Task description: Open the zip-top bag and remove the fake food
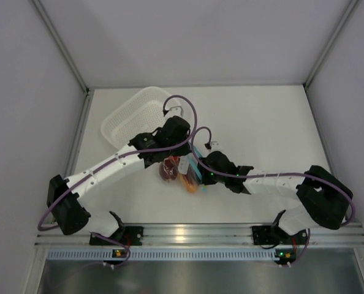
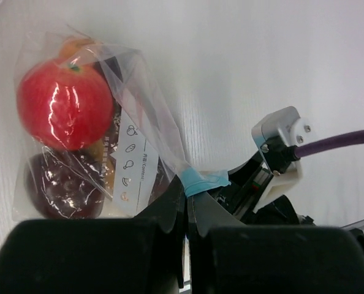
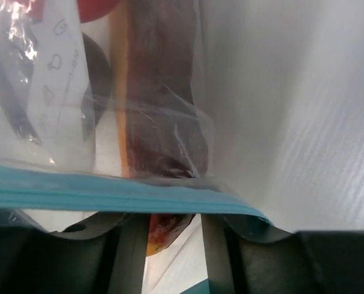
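The zip-top bag hangs above the table between both arms, clear and crinkly. My left gripper is shut on a corner of its light blue zip strip. Inside the bag I see the fake food: a red ball, a dark brown ring and an orange piece. My right gripper is open. The zip strip runs across just in front of its fingertips, and an orange-edged brown piece sits behind the plastic.
A white perforated basket stands at the back left, close behind the left arm's wrist. The right arm's wrist camera and purple cable sit close beside my left gripper. White walls enclose the table on three sides.
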Controlling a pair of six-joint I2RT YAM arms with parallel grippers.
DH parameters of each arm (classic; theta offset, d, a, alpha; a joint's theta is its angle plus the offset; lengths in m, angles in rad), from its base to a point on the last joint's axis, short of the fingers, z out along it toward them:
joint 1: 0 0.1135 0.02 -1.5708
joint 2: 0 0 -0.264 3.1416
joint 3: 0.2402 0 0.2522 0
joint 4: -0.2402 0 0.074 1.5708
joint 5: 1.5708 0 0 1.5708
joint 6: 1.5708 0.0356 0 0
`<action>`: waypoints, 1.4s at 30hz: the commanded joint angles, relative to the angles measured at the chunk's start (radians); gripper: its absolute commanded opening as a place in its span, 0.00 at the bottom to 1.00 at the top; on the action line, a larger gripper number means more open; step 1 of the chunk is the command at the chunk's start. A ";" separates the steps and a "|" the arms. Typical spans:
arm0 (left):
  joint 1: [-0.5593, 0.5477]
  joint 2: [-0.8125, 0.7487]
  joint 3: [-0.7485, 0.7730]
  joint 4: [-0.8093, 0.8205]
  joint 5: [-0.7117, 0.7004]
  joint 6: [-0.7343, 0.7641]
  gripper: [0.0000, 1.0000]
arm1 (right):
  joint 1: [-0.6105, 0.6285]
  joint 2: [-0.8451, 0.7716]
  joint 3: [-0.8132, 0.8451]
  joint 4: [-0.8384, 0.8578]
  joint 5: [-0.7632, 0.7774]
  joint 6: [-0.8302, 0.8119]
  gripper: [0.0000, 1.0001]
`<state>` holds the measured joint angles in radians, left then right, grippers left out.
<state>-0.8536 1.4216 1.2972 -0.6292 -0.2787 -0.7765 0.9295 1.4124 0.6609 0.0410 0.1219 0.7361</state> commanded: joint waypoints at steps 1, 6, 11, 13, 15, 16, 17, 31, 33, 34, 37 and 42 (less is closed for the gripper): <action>0.004 -0.064 -0.030 0.115 -0.077 -0.043 0.00 | 0.000 0.063 -0.027 0.105 -0.087 0.061 0.36; 0.002 -0.092 -0.062 0.134 -0.099 -0.061 0.00 | -0.001 0.079 -0.023 0.160 -0.103 0.077 0.12; 0.002 -0.110 -0.067 0.131 -0.117 -0.034 0.00 | 0.000 0.027 0.042 0.062 -0.041 0.007 0.00; 0.002 -0.113 -0.075 0.131 -0.119 -0.012 0.00 | 0.000 0.000 0.092 0.001 -0.013 -0.030 0.00; 0.002 -0.110 -0.078 0.128 -0.109 0.014 0.00 | 0.000 -0.026 0.124 -0.091 0.028 -0.087 0.00; 0.002 -0.107 -0.079 0.131 -0.091 0.026 0.00 | 0.002 -0.033 0.156 -0.117 0.039 -0.105 0.00; 0.002 -0.105 -0.076 0.128 -0.080 0.054 0.00 | 0.000 -0.041 0.173 -0.177 0.071 -0.136 0.00; 0.004 -0.144 0.017 0.128 0.131 0.307 0.00 | -0.001 -0.093 0.569 -0.522 0.113 -0.386 0.00; 0.008 -0.164 0.043 0.128 0.156 0.335 0.00 | -0.003 -0.063 0.639 -0.553 0.122 -0.437 0.00; 0.011 -0.171 0.053 0.128 0.157 0.338 0.00 | -0.006 -0.050 0.652 -0.562 0.131 -0.455 0.00; 0.025 -0.196 0.077 0.126 0.167 0.355 0.00 | -0.015 -0.020 0.672 -0.572 0.139 -0.507 0.00; 0.059 -0.222 0.071 0.126 0.180 0.339 0.00 | -0.035 -0.049 0.586 -0.471 0.130 -0.521 0.00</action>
<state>-0.8108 1.2194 1.3464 -0.5385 -0.1356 -0.4492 0.9134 1.3792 1.2720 -0.4953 0.2417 0.2527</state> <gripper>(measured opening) 0.021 0.056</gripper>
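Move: The near end of the hot dog lies right at the open right fingers, inside the bag's mouth; its middle is about 4 cm farther out, 5 cm left and 3 cm lower than the hand. The tomato is roughly 7 cm ahead and 10 cm left of the right hand, the dark fruit 3 cm ahead and 11 cm left. From the left hand, still holding the zip edge, the hot dog's middle is some 2 cm back, 3 cm left and 18 cm below. The right fingers close on the near end of the hot dog inside the bag, shifting a couple of centimetres left and slightly down, then lift about 17 cm while edging forward 5 cm and tipping upward. The left hand keeps its pinch on the zip edge, nearly holding its place at first, then rises some 11 cm as it tilts up and turns a little clockwise. ##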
